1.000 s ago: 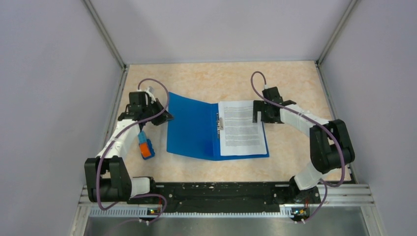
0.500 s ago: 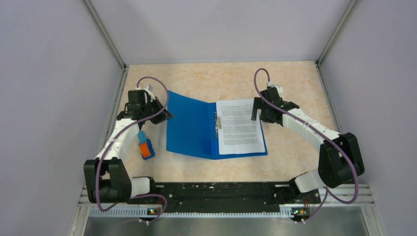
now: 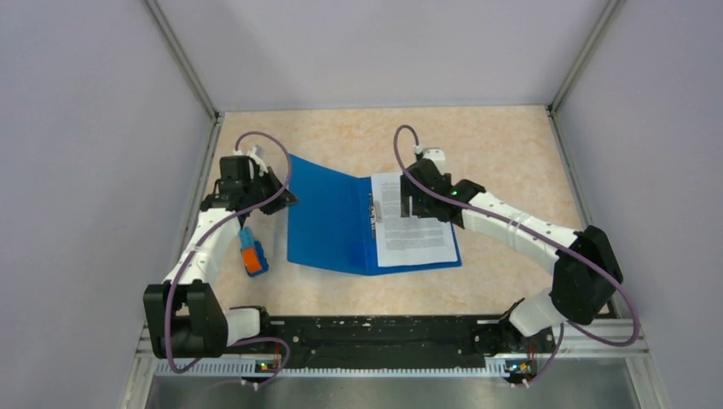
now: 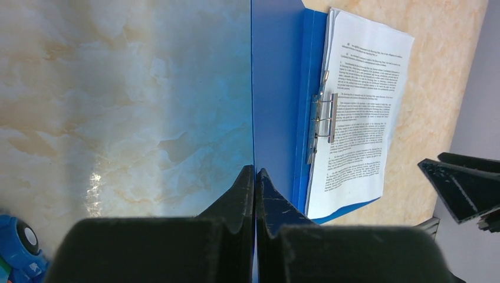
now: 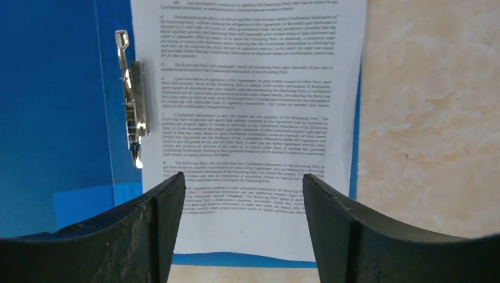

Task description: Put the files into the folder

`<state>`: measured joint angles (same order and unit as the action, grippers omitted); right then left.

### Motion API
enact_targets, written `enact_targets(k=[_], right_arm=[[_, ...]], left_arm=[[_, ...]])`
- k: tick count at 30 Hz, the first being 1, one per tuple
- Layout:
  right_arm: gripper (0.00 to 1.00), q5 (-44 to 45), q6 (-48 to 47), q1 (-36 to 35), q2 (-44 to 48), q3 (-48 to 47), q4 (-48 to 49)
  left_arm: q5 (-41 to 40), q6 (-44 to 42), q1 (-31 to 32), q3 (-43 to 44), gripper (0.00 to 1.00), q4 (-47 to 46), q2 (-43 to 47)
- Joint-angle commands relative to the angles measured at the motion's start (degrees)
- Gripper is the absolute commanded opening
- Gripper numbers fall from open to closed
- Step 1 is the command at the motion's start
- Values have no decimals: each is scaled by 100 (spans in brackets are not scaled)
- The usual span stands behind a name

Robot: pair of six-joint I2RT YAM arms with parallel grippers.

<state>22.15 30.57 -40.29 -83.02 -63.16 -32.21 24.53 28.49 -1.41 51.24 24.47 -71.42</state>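
The blue folder (image 3: 328, 226) lies open on the table with the files (image 3: 413, 223), white printed sheets, on its right half beside the metal spine clip (image 5: 134, 106). My left gripper (image 3: 286, 202) is shut on the edge of the folder's left cover. In the left wrist view that cover (image 4: 277, 88) runs edge-on from between the closed fingertips (image 4: 255, 177). My right gripper (image 3: 412, 203) hovers over the far part of the files. It is open, and the sheets (image 5: 253, 100) show between its two fingers with nothing held.
A small orange-and-blue block (image 3: 251, 254) lies left of the folder, under the left forearm. Grey walls enclose the table on the left, the back and the right. The arm bases sit on a black rail (image 3: 384, 328) at the near edge.
My right gripper has swung left from the files' right edge to above the sheets, and its jaws have narrowed a little. The left gripper and folder cover have barely moved.
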Motion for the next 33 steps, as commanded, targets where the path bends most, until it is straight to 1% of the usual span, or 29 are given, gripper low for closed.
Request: enact_targets(k=[1,4,6,8,11,15,19,24,29,33], right_arm=[[69,202,276,-558,-441,-487,5],[63,191,249,-807,-953,-846,39],[60,142,221,-904,-1295,-1113,56],[57,64,175,-921,-1641,-1316,118],[56,60,82,-925,-1949,-1549,261],[51,62,-71,-918,-2296,-1936,402],[49,78,-255,-862,-2642,-2292,523],[48,-331,-439,-612,-3043,-2620,771],[47,-475,-687,-510,-3471,-3122,656],[42,-373,-663,-488,-3630,-3351,337]], left_arm=[[-59,-117,5,9,0,-238,249],[-36,-117,5,-63,0,-318,286],[-28,-130,5,-106,0,-341,292],[-28,-157,8,-133,0,-352,302],[-12,-183,9,-190,0,-389,339],[19,-233,1,-199,0,-398,333],[49,-262,6,-219,0,-411,330],[81,-291,9,-255,0,-433,341],[126,-291,9,-273,0,-476,299],[131,-287,9,-286,0,-485,271]])
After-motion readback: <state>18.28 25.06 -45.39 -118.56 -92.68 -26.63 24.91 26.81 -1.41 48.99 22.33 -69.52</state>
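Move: The metal clip on the folder's spine lies about 13 cm left of the right hand, some 6 cm farther out and 11 cm below. The files are almost beneath that hand, about 5 cm ahead, 2 cm left and 12 cm down; the raised blue cover's middle is some 25 cm left, 5 cm ahead and 6 cm lower. From the left hand, the clip lies about 21 cm right, 4 cm ahead and 13 cm below. No new touch can be seen: the right hand heads for the metal clip, swinging about 14 cm left across the files, then pushing forward some 8 cm as it sinks about 6 cm. It turns roughly 10 degrees counter-clockwise, its fingers narrowing to about half open. The left hand stays put and keeps its pinch on the raised cover's outer edge. ##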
